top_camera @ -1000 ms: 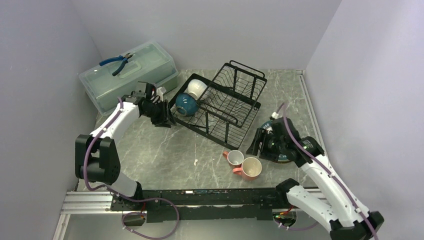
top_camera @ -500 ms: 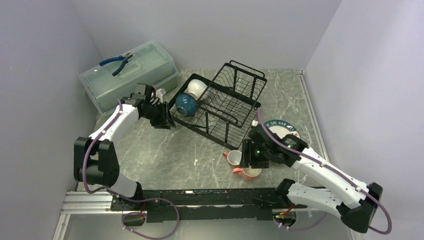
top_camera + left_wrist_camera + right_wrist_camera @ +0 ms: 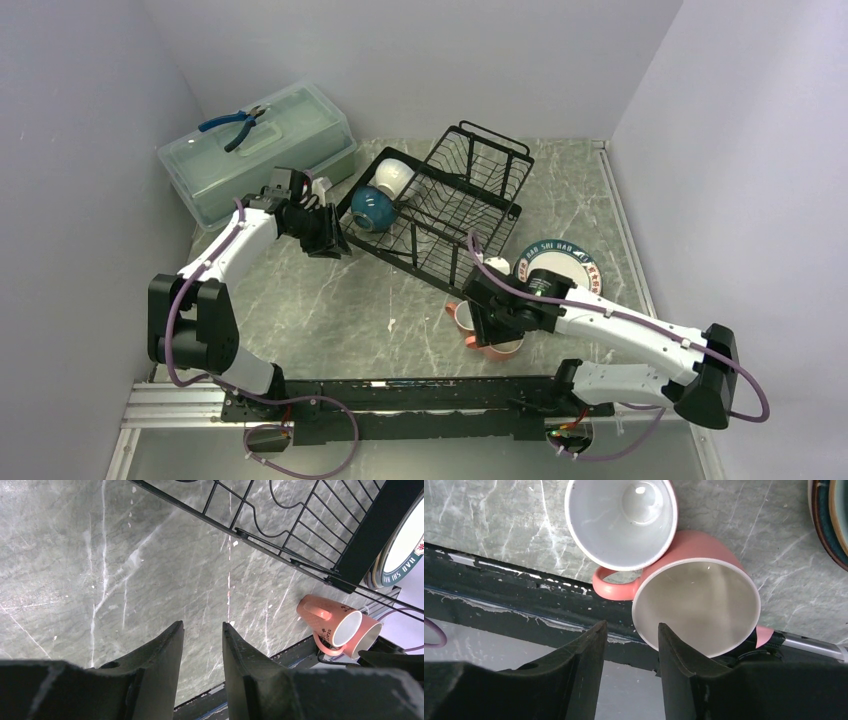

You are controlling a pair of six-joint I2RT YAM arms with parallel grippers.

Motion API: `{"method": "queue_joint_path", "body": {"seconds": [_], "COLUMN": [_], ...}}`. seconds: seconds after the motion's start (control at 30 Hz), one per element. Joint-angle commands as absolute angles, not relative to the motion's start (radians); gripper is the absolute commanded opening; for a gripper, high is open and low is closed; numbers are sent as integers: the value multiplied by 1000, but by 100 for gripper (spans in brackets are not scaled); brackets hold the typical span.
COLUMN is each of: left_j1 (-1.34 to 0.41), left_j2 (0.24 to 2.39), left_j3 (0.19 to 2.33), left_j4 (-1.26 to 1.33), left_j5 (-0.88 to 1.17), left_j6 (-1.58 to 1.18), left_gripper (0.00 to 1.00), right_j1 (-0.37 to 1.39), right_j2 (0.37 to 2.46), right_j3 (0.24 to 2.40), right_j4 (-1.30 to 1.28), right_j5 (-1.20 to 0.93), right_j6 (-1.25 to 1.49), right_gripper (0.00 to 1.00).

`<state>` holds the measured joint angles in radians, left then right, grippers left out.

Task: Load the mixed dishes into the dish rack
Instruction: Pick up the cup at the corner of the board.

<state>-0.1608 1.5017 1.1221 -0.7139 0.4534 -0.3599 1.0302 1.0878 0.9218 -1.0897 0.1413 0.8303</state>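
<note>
Two pink mugs (image 3: 470,318) lie side by side on the table in front of the dish rack (image 3: 470,190). My right gripper (image 3: 492,318) hovers over them. In the right wrist view its open gripper (image 3: 631,626) has nothing between the fingers, and one fingertip (image 3: 666,635) is at the rim of the nearer mug (image 3: 696,605); the other mug (image 3: 621,520) lies beyond. A stack of plates (image 3: 562,268), topped by a white plate with a teal lettered rim, lies to the right. A teal bowl (image 3: 372,208) and a white bowl (image 3: 393,177) sit in the rack. My left gripper (image 3: 328,238) stays open and empty beside the rack's left end.
A pale green lidded box (image 3: 270,150) with blue pliers (image 3: 235,125) on top stands at the back left. The black base rail (image 3: 524,605) runs just below the mugs. Walls close in on both sides. The left wrist view shows bare marble (image 3: 125,570) under the fingers.
My right arm swung left from the plate stack to above the mugs, and its jaws narrowed. The left arm stayed put.
</note>
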Motion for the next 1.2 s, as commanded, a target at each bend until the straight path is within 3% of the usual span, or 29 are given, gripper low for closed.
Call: {"method": "queue_joint_path", "body": {"seconds": [0.0, 0.4, 0.73, 1.0, 1.17], "left_j1": [-164, -164, -164, -164, -164], "left_j2": [1460, 1457, 1459, 1456, 1450], "left_j3": [1125, 1127, 1127, 1128, 1129], "left_j4": [-693, -695, -698, -699, -702], "left_j5": [454, 443, 433, 426, 421], "left_j6": [-332, -330, -329, -327, -327], "left_gripper": [39, 39, 39, 39, 39], "right_j1": [1051, 1088, 1110, 1125, 1152], "right_j2": [1084, 1086, 1099, 1102, 1098], "right_j3": [928, 852, 819, 849, 898], "right_j4": [-1065, -1014, -1004, -1038, -1074], "right_j5": [183, 179, 191, 214, 226], "right_j6": [803, 800, 814, 820, 827], "right_gripper": [43, 37, 21, 0, 0]}}
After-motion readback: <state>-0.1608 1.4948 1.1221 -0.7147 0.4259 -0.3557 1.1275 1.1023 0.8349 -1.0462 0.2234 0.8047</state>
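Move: The pink mug's middle lies about 4 cm to the right of the right hand, level with it fore and aft and some 6 cm lower. The small cup touches it, about 5 cm ahead and 3 cm left of the hand. The plate stack is roughly 13 cm ahead and 16 cm right, the dish rack's middle some 23 cm ahead and 11 cm left. From the left hand, the mug lies about 20 cm back and 33 cm right. Down by about 3 cm, with a slight draw back and to the right, the right hand sinks onto the left side of the pink mug's rim, turning some 5 degrees counter-clockwise. Its half-open fingers close on the way down and at the bottom, until they pinch the thin wall near the handle, one finger inside the mug; then the hand all but stays there. ##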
